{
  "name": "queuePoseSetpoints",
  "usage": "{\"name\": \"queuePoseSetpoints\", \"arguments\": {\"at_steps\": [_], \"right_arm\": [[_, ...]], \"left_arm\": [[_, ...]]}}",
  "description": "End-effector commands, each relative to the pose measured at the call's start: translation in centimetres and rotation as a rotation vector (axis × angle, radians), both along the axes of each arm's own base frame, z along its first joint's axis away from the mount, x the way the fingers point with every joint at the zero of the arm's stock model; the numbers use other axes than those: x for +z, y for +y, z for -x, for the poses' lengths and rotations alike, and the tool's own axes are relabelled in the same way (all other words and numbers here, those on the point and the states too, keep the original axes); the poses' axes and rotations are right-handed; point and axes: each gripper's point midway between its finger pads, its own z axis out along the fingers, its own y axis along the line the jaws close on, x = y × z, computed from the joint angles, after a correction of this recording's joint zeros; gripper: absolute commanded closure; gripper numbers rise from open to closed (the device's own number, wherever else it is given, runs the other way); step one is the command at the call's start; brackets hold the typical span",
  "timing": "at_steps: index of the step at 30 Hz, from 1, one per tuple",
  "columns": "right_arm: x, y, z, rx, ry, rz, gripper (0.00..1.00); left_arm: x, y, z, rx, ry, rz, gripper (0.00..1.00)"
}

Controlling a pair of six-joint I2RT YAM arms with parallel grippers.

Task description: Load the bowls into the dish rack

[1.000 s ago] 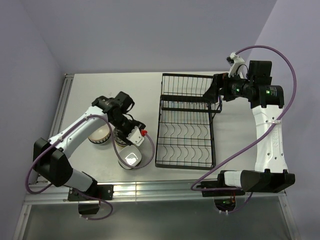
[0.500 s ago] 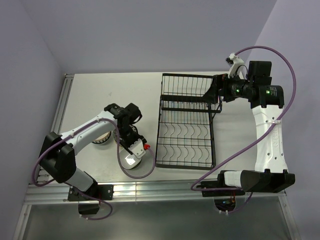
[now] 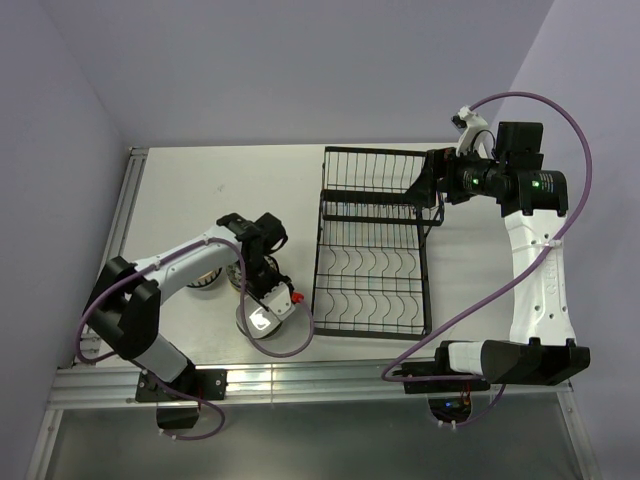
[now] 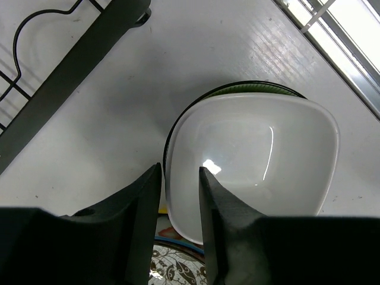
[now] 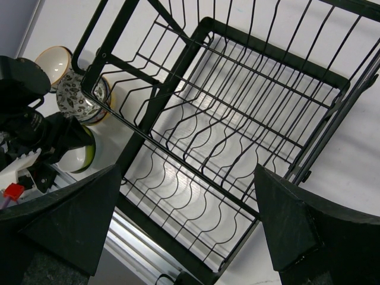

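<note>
A white bowl (image 4: 255, 154) sits nested in a lime green bowl (image 4: 249, 89) on the table, left of the dish rack (image 3: 370, 250). My left gripper (image 4: 180, 169) straddles the white bowl's near rim, one finger outside and one inside, jaws narrowed with a sliver of gap left. In the top view the left gripper (image 3: 262, 305) is over that stack (image 3: 280, 335). A patterned bowl (image 4: 178, 267) lies right beside the stack. My right gripper (image 5: 189, 171) hangs wide open and empty over the rack's far right corner. The rack (image 5: 237, 119) holds no bowls.
A cream bowl (image 5: 52, 64) and the patterned bowl (image 5: 83, 98) stand close together just behind the green stack. The rack's black frame bar (image 4: 71, 65) runs close by on one side. The table's metal front rail (image 3: 300, 380) is just beyond the stack.
The left arm has swung toward the front edge and come down onto the white bowl, and its jaws have narrowed around the rim. The right arm has not moved.
</note>
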Motion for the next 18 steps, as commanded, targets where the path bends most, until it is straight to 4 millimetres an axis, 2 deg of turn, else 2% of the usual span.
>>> {"name": "queuePoseSetpoints", "arguments": {"at_steps": [1, 3, 7, 16, 18], "right_arm": [[0.3, 0.2, 0.0, 0.009, -0.014, 0.0, 0.0], [0.3, 0.2, 0.0, 0.009, -0.014, 0.0, 0.0], [0.3, 0.1, -0.2, 0.005, -0.012, 0.0, 0.0], [0.5, -0.3, -0.8, -0.028, -0.019, 0.007, 0.0], [1.1, -0.3, -0.8, -0.029, -0.03, 0.007, 0.0]], "left_arm": [[0.6, -0.6, -0.5, -0.01, -0.016, 0.019, 0.65], [0.6, -0.6, -0.5, -0.008, -0.016, 0.013, 0.67], [1.0, -0.6, -0.6, -0.002, -0.023, 0.021, 0.78], [3.8, -1.1, -0.8, 0.049, -0.041, 0.053, 0.93], [4.5, -1.2, -0.7, 0.062, -0.044, 0.069, 0.97]]}}
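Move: My left hand has its fingers astride the far right rim of the white bowl, whose middle lies about 4 cm back and 4 cm left, some 2 cm below. The green bowl sits right under it, 3 cm lower. The patterned bowl is about 8 cm ahead and 7 cm left of my hand, and the dish rack's middle 14 cm ahead and 25 cm right. From my right hand the white bowl lies some 38 cm left, 15 cm back and 28 cm lower. I shut my left fingers on the white bowl's far right rim, one inside and one outside, holding almost in place at first. As the pinch tightens I start lifting the rim up off the stack, about 2 cm, easing roughly 1 cm forward and slightly right, away from the green bowl, with hardly any wrist turn. ##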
